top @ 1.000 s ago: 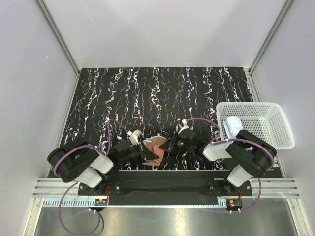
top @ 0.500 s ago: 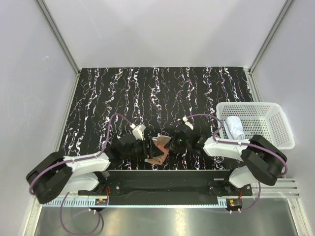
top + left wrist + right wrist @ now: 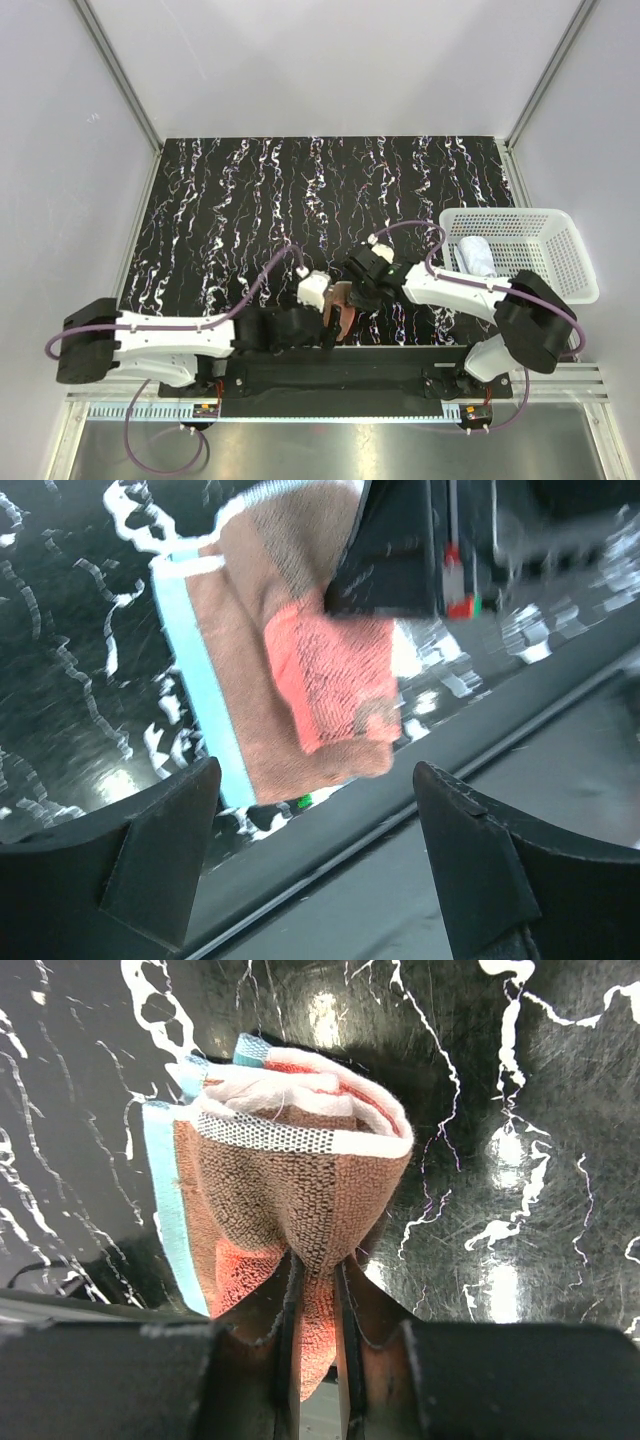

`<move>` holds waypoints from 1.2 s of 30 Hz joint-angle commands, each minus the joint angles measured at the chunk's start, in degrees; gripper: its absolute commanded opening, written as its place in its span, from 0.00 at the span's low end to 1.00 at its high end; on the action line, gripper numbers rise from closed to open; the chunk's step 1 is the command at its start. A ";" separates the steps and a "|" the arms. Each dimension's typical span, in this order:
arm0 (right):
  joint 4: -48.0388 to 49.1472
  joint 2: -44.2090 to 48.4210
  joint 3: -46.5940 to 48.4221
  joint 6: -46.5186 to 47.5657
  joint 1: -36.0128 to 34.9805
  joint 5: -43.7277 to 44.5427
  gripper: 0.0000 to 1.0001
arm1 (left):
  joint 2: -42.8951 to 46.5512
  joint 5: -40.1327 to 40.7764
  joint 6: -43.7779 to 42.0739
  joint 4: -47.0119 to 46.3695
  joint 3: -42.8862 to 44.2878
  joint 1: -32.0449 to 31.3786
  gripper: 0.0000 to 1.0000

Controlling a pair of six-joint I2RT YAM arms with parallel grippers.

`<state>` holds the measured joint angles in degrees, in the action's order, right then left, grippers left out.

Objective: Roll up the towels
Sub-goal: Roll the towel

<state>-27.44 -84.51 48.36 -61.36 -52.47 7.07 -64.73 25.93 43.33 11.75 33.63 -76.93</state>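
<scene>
The orange towel (image 3: pixel 290 1180) is bunched into a loose fold with its brownish reverse outward, a pale blue edge and white print showing. My right gripper (image 3: pixel 315 1330) is shut on a pinch of it, just above the dark marbled mat near the front edge. From above, this towel (image 3: pixel 340 310) hangs under the right gripper (image 3: pixel 350 295). My left gripper (image 3: pixel 315 855) stands open just in front of the towel (image 3: pixel 300 680), with nothing between its fingers; from above it (image 3: pixel 327 325) sits at the mat's near edge. The white towel (image 3: pixel 477 257) lies rolled in the basket.
A white perforated basket (image 3: pixel 520 213) stands at the right edge of the mat. The black rail (image 3: pixel 330 365) carrying the arm bases runs right in front of the left gripper. Grey walls close in the back and both sides.
My left gripper opened beside the orange towel, and its arm stretched out low along the near edge. The right gripper closed tighter on the towel and keeps hold of it.
</scene>
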 commanded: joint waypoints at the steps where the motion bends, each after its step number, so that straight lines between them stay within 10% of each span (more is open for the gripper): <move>1: -6.13 -2.59 2.96 1.33 -1.49 2.24 0.09 | -6.78 15.00 -0.18 4.94 6.09 -6.72 0.83; 16: -7.89 -5.40 5.87 2.39 -2.55 1.54 0.10 | -29.04 25.66 0.70 14.09 22.36 -13.78 0.81; 30: -7.28 -2.42 5.87 2.92 -2.55 -1.18 0.17 | -26.59 21.62 6.59 10.67 12.70 -13.78 0.38; 32: -7.27 -1.72 5.87 2.92 -2.64 -1.36 0.23 | -24.75 20.74 5.54 8.49 10.77 -13.69 0.33; 36: -8.85 0.13 6.40 2.83 -2.38 0.57 0.67 | -18.88 16.70 2.81 2.15 6.20 -12.73 0.31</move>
<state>-33.12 -87.37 53.67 -59.51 -54.46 5.93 -88.05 46.11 47.20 18.92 42.72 -90.45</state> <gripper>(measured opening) 0.580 0.325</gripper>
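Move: The near end of the brown-and-orange towel lies roughly 5 cm below the open left hand, about 1 cm back and 1 cm to its left. From the right hand, which still grips the towel farther up, that end is some 7 cm back and 2 cm left, slightly lower. The right gripper's fingertips are about 7 cm ahead of the left hand and 4 cm right; the towel's blue hem is roughly 4 cm ahead and 4 cm left. The towel's near end is taken by the left hand: the open fingers swing about 5 cm right and a little back, then sink some 5 cm while coming back left and close to pinch it, the wrist turning about 25 degrees so they point more squarely forward. The right hand holds the towel almost in place, then opens its fingers around it with a slight rise. ##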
